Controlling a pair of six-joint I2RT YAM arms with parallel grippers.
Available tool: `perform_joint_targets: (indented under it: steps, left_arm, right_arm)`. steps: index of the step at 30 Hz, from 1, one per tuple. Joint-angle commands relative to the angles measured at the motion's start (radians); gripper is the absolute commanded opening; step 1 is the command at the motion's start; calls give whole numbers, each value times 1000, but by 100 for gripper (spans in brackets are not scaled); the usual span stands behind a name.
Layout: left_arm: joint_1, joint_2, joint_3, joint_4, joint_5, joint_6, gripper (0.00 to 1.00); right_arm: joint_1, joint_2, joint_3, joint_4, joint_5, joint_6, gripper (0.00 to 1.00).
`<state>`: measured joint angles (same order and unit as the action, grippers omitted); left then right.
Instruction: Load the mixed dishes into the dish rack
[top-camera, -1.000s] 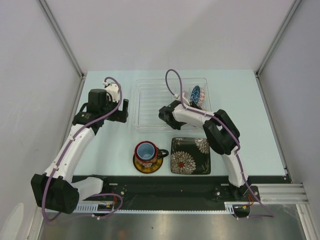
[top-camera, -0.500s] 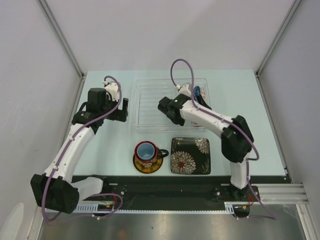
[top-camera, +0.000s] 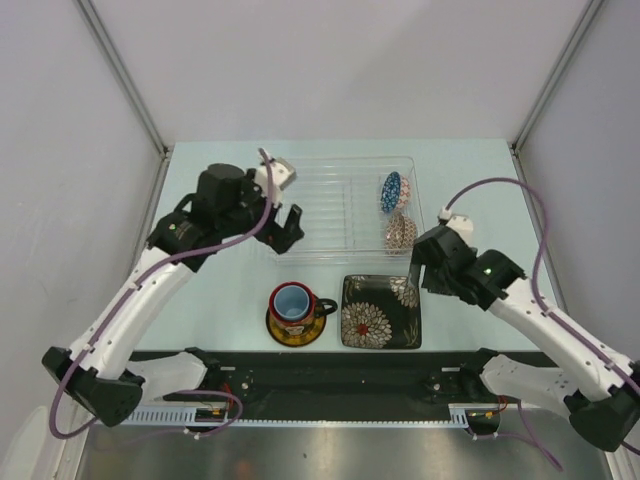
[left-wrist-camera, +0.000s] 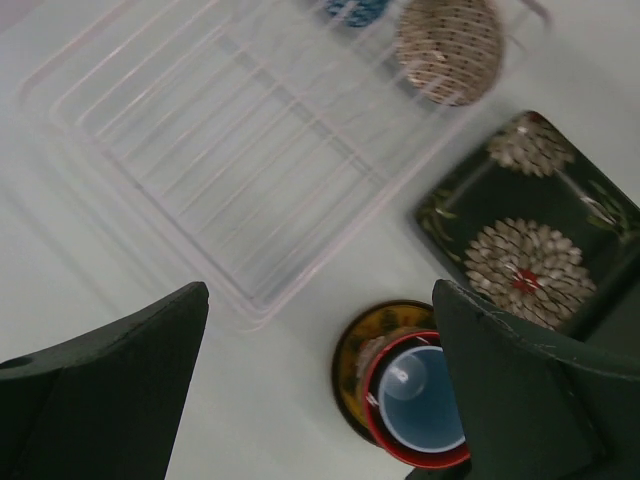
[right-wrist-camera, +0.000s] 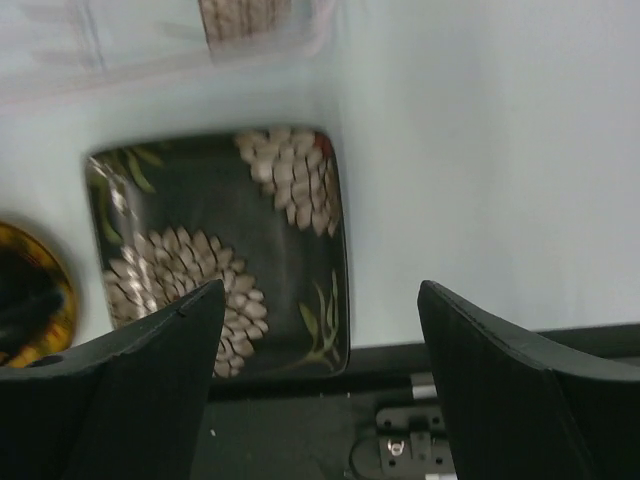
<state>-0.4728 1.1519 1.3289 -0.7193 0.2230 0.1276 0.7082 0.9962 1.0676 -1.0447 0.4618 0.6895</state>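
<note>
The see-through dish rack (top-camera: 330, 200) holds a blue-patterned bowl (top-camera: 390, 189) and a brown-dotted bowl (top-camera: 400, 232), both on edge at its right end. In front of it, the black mug (top-camera: 322, 306) stands on the yellow-and-dark saucer (top-camera: 285, 335) with its light-blue inside showing. The square flowered plate (top-camera: 381, 311) lies to their right. My left gripper (top-camera: 283, 232) hovers open over the rack's near-left corner; its wrist view looks down on the mug (left-wrist-camera: 375, 400). My right gripper (top-camera: 425, 275) hangs open and empty above the plate's (right-wrist-camera: 220, 250) right edge.
The black base rail (top-camera: 340, 375) runs along the near edge just in front of the plate. Pale side walls close in the table at left and right. The brown-dotted bowl (left-wrist-camera: 448, 48) sits nearest the rack's (left-wrist-camera: 230, 160) front right corner.
My right gripper opened and pulled back out of the rack toward the near right, leaving the brown-dotted bowl on edge there. My left arm swung right over the rack's near-left corner.
</note>
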Motion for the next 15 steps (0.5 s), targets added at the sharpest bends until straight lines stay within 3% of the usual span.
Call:
perform_joint_targets:
  steps: [1, 6, 15]
  left_arm:
    - [-154, 61, 13, -66, -8, 66, 100]
    - [-355, 133, -25, -25, -86, 154, 100]
    - [-474, 226, -161, 103, -116, 265, 100]
  right_arm:
    - [-18, -14, -157, 72, -279, 71, 83]
    - [-81, -59, -264, 117, -402, 91, 83]
    - [-200, -79, -422, 228, -546, 94, 83]
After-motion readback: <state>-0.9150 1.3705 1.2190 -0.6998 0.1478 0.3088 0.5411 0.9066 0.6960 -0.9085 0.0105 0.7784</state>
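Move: The mug holding the blue cup stands about 13 cm back from the open left hand, nearly in line sideways and some 23 cm below. From that hand the black square plate lies 14 cm back and 22 cm right, and the dish rack's middle 12 cm ahead and 13 cm right. The plate lies about 7 cm back, 11 cm left and 18 cm below the right hand; from there the mug is 6 cm back and 32 cm left. Down, right and back together, the left hand sweeps about 17 cm towards the mug's handle side, turning clockwise some 30 degrees with fingers wide open. The right hand meanwhile sinks about 10 cm and draws back 5 or 6, fingers tipping to point more steeply down beside the plate's right edge, staying open; neither hand visibly touches a dish. ##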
